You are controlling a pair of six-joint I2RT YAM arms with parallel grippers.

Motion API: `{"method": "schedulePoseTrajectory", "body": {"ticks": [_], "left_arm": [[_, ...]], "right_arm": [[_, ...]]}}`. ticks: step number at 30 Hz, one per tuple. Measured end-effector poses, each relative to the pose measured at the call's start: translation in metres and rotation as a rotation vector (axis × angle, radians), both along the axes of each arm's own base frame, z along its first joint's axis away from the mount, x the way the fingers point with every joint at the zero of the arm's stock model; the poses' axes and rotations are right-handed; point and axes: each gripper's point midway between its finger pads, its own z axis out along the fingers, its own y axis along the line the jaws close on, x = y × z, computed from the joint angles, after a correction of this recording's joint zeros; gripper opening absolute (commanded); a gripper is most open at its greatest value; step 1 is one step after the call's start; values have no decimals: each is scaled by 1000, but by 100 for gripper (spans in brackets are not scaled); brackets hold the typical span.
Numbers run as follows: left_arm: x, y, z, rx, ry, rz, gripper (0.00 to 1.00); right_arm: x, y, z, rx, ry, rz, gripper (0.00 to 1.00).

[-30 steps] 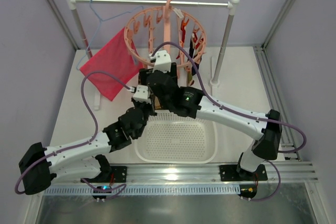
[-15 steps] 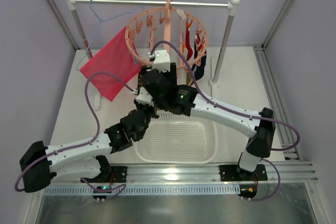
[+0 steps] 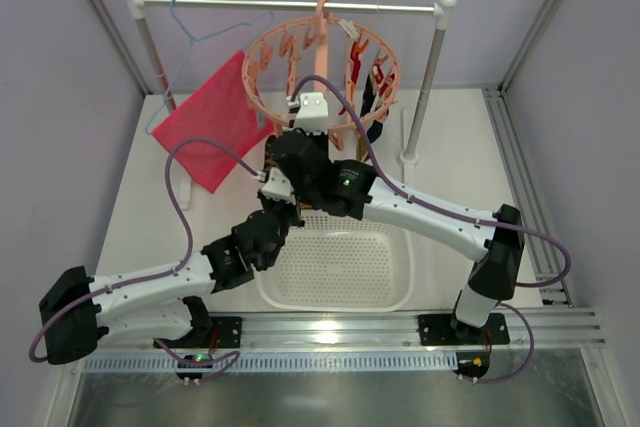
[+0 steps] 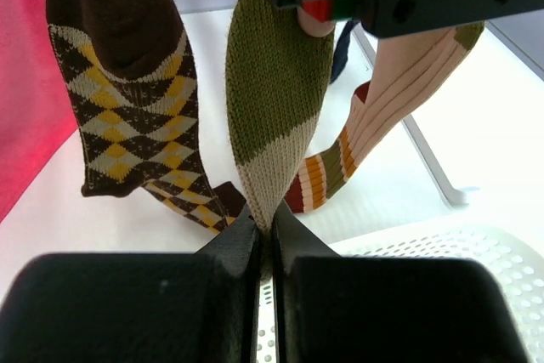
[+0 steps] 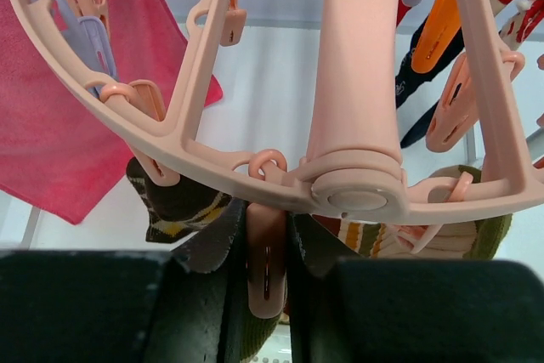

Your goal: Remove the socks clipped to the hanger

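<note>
The salmon-pink ring hanger (image 3: 252,87) hangs from the rail with socks clipped under it. In the left wrist view a brown argyle sock (image 4: 127,99), an olive-and-tan sock (image 4: 272,99) and a tan striped sock (image 4: 399,74) dangle side by side. My left gripper (image 4: 265,231) is shut on the lower tan end of the olive sock. Under the ring (image 5: 170,138), my right gripper (image 5: 266,265) is shut on the pink clip (image 5: 266,252) that holds that sock's top. A navy sock (image 5: 415,91) hangs at the ring's far right.
A pink-red cloth (image 3: 210,122) on a light-blue wire hanger (image 3: 195,32) hangs left of the ring on the same rail (image 3: 290,4). A white perforated basket (image 3: 340,262) sits on the table below both arms. The rack's right post (image 3: 425,77) stands close by.
My right gripper's jaws have closed from wide apart onto the pink clip. The ring has swung slightly to the right. The left gripper has kept its hold on the sock.
</note>
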Motion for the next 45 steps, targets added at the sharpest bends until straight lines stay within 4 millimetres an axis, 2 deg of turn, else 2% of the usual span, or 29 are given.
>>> {"method": "schedulePoseTrajectory", "body": {"ticks": [11, 12, 13, 15, 16, 21, 30, 35, 38, 45], "left_arm": [[2, 2, -5, 8, 8, 24, 0], [2, 2, -5, 11, 7, 24, 0], [2, 1, -5, 13, 7, 23, 0], [1, 1, -5, 17, 6, 19, 0], [1, 0, -5, 18, 6, 16, 0], [0, 1, -4, 18, 3, 14, 0], [-7, 6, 4, 10, -12, -24, 0], [-17, 10, 22, -43, -29, -91, 0], [-20, 10, 24, -63, -20, -128, 0], [-23, -1, 7, -17, 44, -189, 0]], "right_arm": [[4, -6, -9, -8, -8, -24, 5], [4, -7, -11, -7, -9, -22, 14], [3, -7, -13, 1, -11, -18, 45], [0, -8, -15, 13, -10, 2, 55], [-1, -9, -17, 11, -6, 12, 63], [-11, -8, -25, 49, 1, 99, 74], [-29, -22, -16, 222, -38, 275, 81], [-30, -35, -9, 353, -80, 384, 82], [-32, -30, -7, 399, -98, 463, 82], [-52, -7, -1, 474, -121, 649, 82]]}}
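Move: The right fingers are already shut on the pink clip that holds the green-and-beige sock; the brown argyle sock hangs roughly 6 cm to their left and the striped sock about 8 cm to their right, both some 3 cm farther out and 5 or 6 cm lower. The left hand pinches the lower part of the green-and-beige sock, the clip about 6 cm ahead, 1 cm right and 9 cm above it; the basket's middle lies roughly 6 cm back, 8 cm right and 18 cm below that hand. The right hand keeps its squeeze on the clip while sinking about a centimetre, then opens wide and comes free of it, drawing back about 5 cm in all with a swing out to the right and back, dipping at first and rising again, while the wrist turns counter-clockwise some 35 degrees and rolls left side up. The left hand never loosens its pinch on the green-and-beige sock; it holds nearly still at first, then tugs back about 2 cm with a brief rise and drop, turning slightly clockwise. ##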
